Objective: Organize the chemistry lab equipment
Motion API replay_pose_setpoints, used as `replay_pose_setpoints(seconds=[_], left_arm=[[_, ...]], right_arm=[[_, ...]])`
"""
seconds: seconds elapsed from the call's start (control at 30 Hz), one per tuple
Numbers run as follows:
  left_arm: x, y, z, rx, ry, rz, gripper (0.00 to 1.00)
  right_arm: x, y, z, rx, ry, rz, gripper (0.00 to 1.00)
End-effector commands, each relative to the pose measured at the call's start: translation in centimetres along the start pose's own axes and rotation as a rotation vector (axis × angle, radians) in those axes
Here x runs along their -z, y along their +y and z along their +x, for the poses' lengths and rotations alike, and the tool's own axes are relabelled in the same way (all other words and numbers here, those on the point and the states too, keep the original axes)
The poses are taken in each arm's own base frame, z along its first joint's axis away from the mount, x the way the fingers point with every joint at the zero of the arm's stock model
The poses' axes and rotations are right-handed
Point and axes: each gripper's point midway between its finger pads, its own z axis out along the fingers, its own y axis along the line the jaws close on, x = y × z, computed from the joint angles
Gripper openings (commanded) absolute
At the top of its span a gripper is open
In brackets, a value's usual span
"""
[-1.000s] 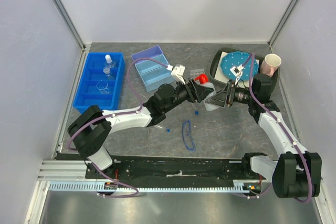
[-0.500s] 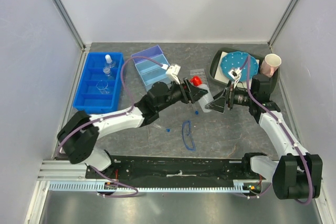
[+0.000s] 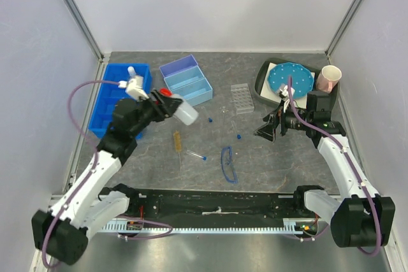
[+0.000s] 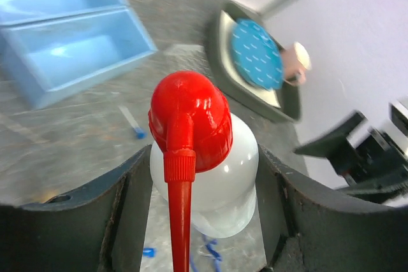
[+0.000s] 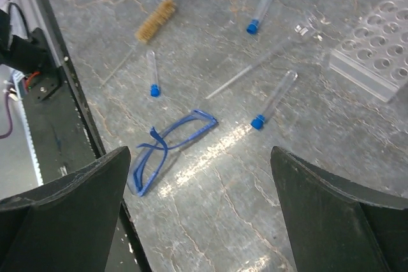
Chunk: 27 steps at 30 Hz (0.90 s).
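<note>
My left gripper [image 3: 171, 107] is shut on the white squeeze bottle [image 3: 186, 114] and holds it above the table, just right of the blue bin [image 3: 102, 103]. In the left wrist view the bottle [image 4: 220, 176] sits between both fingers, its red nozzle pointing down the frame. My right gripper [image 3: 266, 129] stands open with nothing in it, at the right. Below it lie the blue-rimmed safety glasses [image 5: 167, 144], three blue-capped tubes [image 5: 273, 101] [image 5: 153, 74] [image 5: 261, 7] and a thin glass rod [image 5: 261, 62]. Clear flasks [image 3: 131, 76] stand in the blue bin.
A light blue open box [image 3: 186, 81] sits behind the bottle. A clear tube rack [image 3: 241, 98] is mid-table. A dark tray [image 3: 261, 81] holds the blue dotted disc [image 3: 291, 79], beside a pink cup [image 3: 329, 79]. A tan bristle brush [image 3: 177, 139] lies front-centre.
The right gripper opened, let go of the bottle and stayed almost in place. The left arm swung left with the bottle, from the table's middle toward the blue bin.
</note>
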Motion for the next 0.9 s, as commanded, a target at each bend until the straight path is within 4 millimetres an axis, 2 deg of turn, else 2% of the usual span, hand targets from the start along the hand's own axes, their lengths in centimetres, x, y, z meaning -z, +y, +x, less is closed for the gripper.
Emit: replay_pose_setpoints(seconds=[0.0,0.13,0.17,0.2,0.37,0.4,0.6,0.87], left_arm=[[4.0,6.8,-1.3,-0.007,-0.013,-0.242,0.18],[5.9,10.7,-3.1,0.053,-0.053,-0.335,0.17],[5.9,11.5,-2.9,0.077,-0.042,-0.349,0.17],[6.7,13.0,-4.3,0.112,-0.085,-0.377,0.16],[7.7,16.5,-6.2,0.295,-0.175,-0.396,0.15],[8.3,17.8,-6.8,0.331,-0.202,-0.421,0.15],[10.2,21.2,-9.5,0.417,-0.333,-0.492,0.13],[11.5,24.7,-11.3,0.445,-0.392,-0.601,0.14]], right_arm=[[0.7,-1.0,-1.3,0.094,-0.002,0.067,0.98],[0.8,-1.4,-1.2,0.098,0.006,0.089,0.98],[0.9,-1.5,-1.3,0.101,0.006,0.095,0.98],[0.9,-1.6,-1.2,0.101,0.009,0.099,0.98],[0.9,-1.5,-1.1,0.101,0.013,0.100,0.98],[0.9,-1.5,-1.2,0.102,0.013,0.100,0.98],[1.0,-1.3,-1.1,0.103,0.014,0.094,0.98],[0.9,-1.3,-0.9,0.094,0.018,0.089,0.98]])
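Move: The left hand already holds the wash bottle high over the table. The middle of the blue tray lies about 24 cm to its left, 15 cm ahead and 24 cm lower, with the glass beaker standing just right of that middle. The light blue box sits some 23 cm ahead and 5 cm to the right of the hand, and the bottle brush some 4 cm back, nearly straight below. From the empty right hand the tray is roughly 69 cm left and 20 cm ahead. Leftward in one fast sweep that slows towards its end, the left arm carries the wash bottle about 26 cm towards the blue tray, to over its near end, sinking some 9 cm, mostly midway. The wrist swings counter-clockwise by roughly 40 degrees and tips the fingers further down, while they keep their hold on the bottle. ##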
